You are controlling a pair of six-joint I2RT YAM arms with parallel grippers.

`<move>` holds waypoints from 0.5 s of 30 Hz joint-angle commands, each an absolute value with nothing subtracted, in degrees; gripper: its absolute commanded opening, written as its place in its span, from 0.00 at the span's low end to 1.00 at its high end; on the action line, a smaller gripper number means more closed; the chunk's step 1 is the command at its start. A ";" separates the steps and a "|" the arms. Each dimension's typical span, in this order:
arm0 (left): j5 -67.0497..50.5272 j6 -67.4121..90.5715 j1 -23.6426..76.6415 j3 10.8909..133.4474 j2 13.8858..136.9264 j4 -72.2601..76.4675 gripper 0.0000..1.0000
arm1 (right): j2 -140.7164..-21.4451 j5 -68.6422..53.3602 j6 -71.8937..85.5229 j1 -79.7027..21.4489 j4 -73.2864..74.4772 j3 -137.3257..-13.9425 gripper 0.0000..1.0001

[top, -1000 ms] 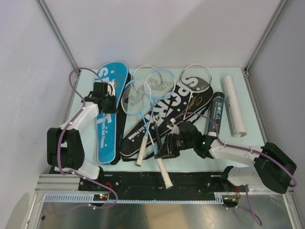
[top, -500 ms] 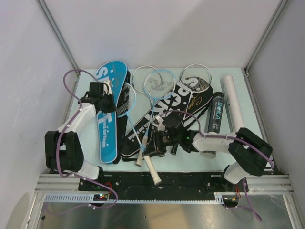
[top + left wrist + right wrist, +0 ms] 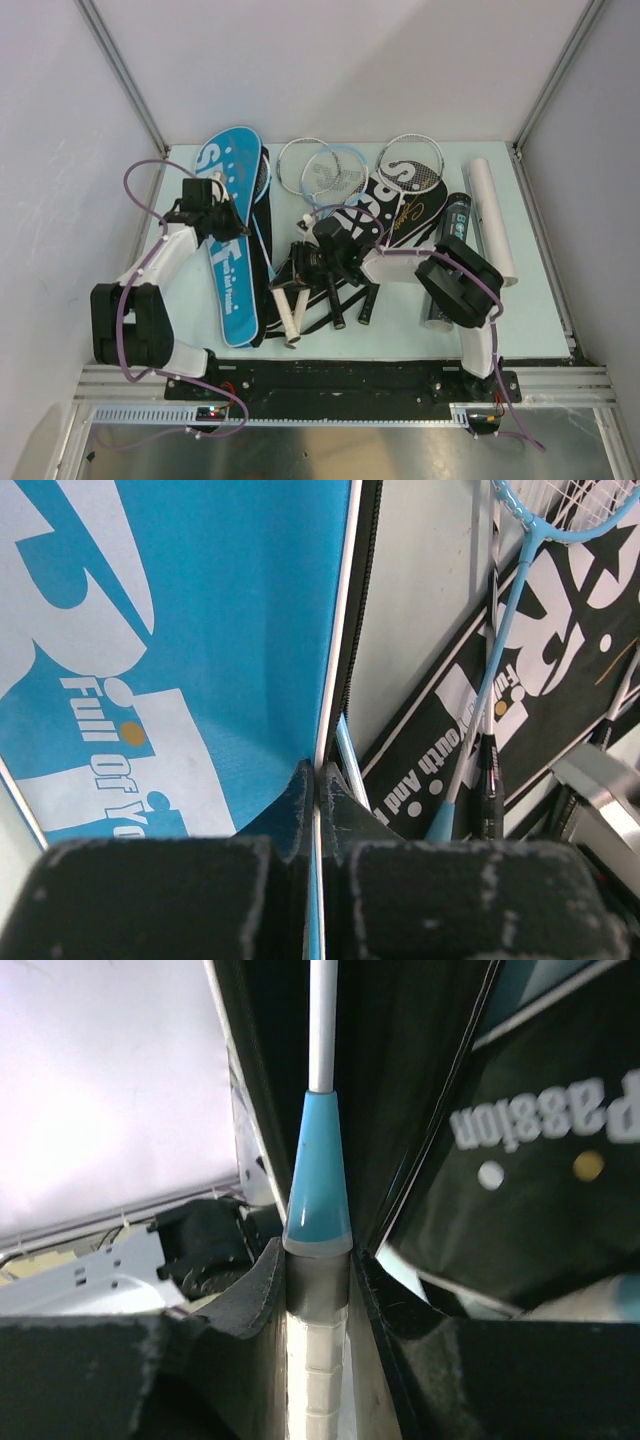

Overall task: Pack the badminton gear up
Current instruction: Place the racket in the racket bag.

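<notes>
The blue "SPORT" racket bag (image 3: pixel 228 250) lies at the left, with my left gripper (image 3: pixel 220 208) shut on its white-piped edge (image 3: pixel 330 680). My right gripper (image 3: pixel 297 274) is shut on a racket's white handle (image 3: pixel 289 312), just below its blue cone (image 3: pixel 318 1190). That racket's shaft (image 3: pixel 320 1020) runs up and left to the blue bag's open side, and its head is mostly hidden there. Three more rackets (image 3: pixel 322 170) rest on the black "SPORT" bag (image 3: pixel 395 205). A light-blue racket (image 3: pixel 525 540) shows in the left wrist view.
A black shuttle tube (image 3: pixel 447 248) and a white tube (image 3: pixel 492 222) lie at the right. Two black racket handles (image 3: pixel 337 306) stick out below the black bag. White walls with metal posts close in the table at the sides and back.
My right gripper has swung left with the white-handled racket, whose head has gone in at the blue bag's side. My left gripper has shifted slightly left, still holding the bag's edge.
</notes>
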State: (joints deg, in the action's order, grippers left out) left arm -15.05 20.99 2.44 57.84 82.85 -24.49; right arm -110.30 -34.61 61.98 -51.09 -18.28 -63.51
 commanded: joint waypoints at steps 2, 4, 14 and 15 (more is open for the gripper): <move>-17.88 23.67 2.09 56.42 77.96 -22.36 0.00 | -115.74 -32.84 57.46 -49.29 -23.96 -71.29 0.00; -18.42 23.74 1.99 55.92 77.41 -22.40 0.00 | -117.55 -32.49 56.64 -48.88 -23.59 -72.84 0.00; -20.66 29.23 1.93 53.20 73.47 -20.26 0.00 | -125.05 -28.51 58.09 -49.26 -20.47 -82.40 0.00; -20.70 29.73 1.93 53.01 73.30 -19.97 0.00 | -125.68 -28.05 58.45 -49.37 -20.21 -83.12 0.00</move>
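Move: The right hand holds the blue racket at the top of its white grip, with the head already at the bag's open side; the blue racket bag's middle lies about 14 cm ahead, 10 cm left and 7 cm below. From that hand, another racket's white handle lies some 12 cm back and 9 cm right, and a black racket handle 6 cm back and 20 cm right, both about 8 cm lower. The left hand has the blue flap's edge; the bag's middle is roughly 2 cm back, 4 cm left and 6 cm below it. Keeping its grip just below the blue cone, the right hand feeds the racket head-first into the open bag, going forward about 6 cm while easing some 3 cm left and 3 cm down, the wrist barely turning. The left hand stays pinched on the edge of the blue flap and draws it about 2 cm back towards the base, lifting slightly with a small drift to the right, so that the flap is held up over the incoming racket. ##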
